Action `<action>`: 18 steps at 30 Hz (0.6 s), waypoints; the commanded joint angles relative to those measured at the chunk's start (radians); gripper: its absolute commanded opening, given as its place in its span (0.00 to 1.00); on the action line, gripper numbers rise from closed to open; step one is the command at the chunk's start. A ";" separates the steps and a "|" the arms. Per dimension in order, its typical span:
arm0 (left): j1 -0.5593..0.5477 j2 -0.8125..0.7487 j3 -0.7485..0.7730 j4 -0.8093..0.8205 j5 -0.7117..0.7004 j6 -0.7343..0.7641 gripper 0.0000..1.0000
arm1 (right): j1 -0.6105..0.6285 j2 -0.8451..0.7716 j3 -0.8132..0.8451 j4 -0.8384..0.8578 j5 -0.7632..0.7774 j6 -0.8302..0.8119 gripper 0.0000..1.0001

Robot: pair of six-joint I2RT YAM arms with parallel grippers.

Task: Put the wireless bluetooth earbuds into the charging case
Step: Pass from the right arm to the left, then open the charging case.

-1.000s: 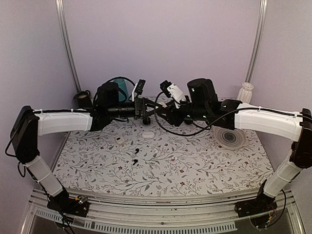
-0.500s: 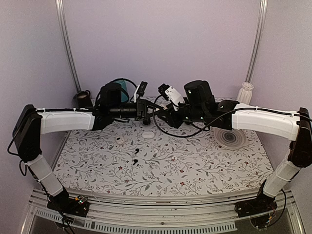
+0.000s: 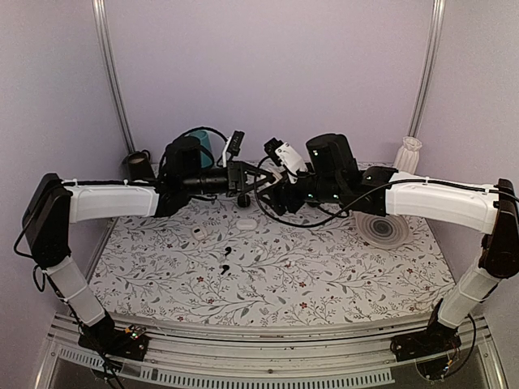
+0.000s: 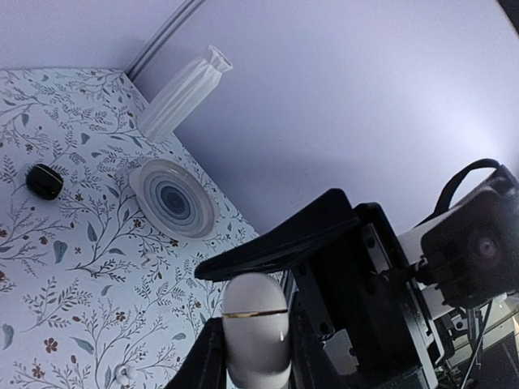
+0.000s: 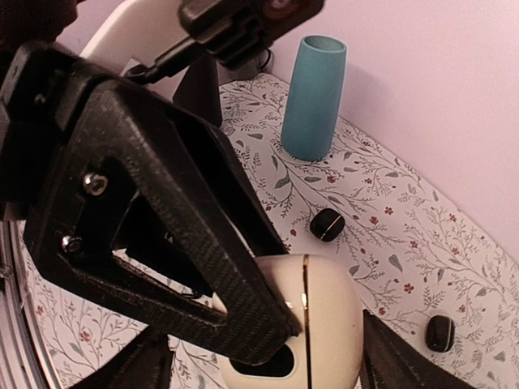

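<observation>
Both arms meet in mid-air over the back of the table. The charging case [image 4: 255, 324], glossy white with a gold seam and its lid closed, sits between the fingers of my left gripper [image 4: 258, 340], which is shut on it. In the right wrist view the same charging case [image 5: 320, 316] lies between the spread fingers of my right gripper [image 5: 268, 361], which is open, its left finger well off the case. A left finger [image 5: 186, 243] crosses in front. Two small black pieces [image 3: 199, 232] [image 3: 246, 224], likely the earbuds, lie on the floral table below.
A teal vase [image 5: 312, 97] stands at the back left and a white ribbed vase [image 4: 182, 93] at the back right. A ringed plate [image 4: 173, 197] lies near it. Black pebble cases [image 5: 327, 224] [image 5: 440, 332] [image 4: 45, 180] lie on the tablecloth. A dark cup [image 3: 138, 164] stands far left.
My left gripper has closed on the case and my right gripper's jaws have spread apart off it. The two wrists have drawn slightly closer together.
</observation>
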 commanded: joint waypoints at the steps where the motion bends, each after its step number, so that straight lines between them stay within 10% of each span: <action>1: 0.014 0.001 0.024 0.074 -0.014 -0.005 0.00 | 0.002 -0.028 -0.003 0.011 -0.027 0.035 0.88; 18: 0.043 -0.050 -0.014 0.113 -0.051 0.025 0.00 | -0.030 -0.107 -0.058 0.062 -0.148 0.142 0.99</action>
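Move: The white charging case already sits in the left fingers, its middle about 1 cm to the right of that hand's point; from the right hand point the case lies some 1 cm to the left and 1 cm up. Some 26 cm below the left hand are the left black box, about 12 cm ahead and 7 cm left, the white oblong, 3 cm ahead and 5 cm left, and the nearer-placed earbud, 6 cm back and 10 cm left. The case stays pinched in the left fingers and is carried about 2.5 cm forward and up, slightly left, out from between the right fingers, that hand turning only some 5 degrees. The right fingers, already part open, spread fully; then the right hand backs off about 2 cm, back towards its base and up, rolling slightly with its left side rising. ##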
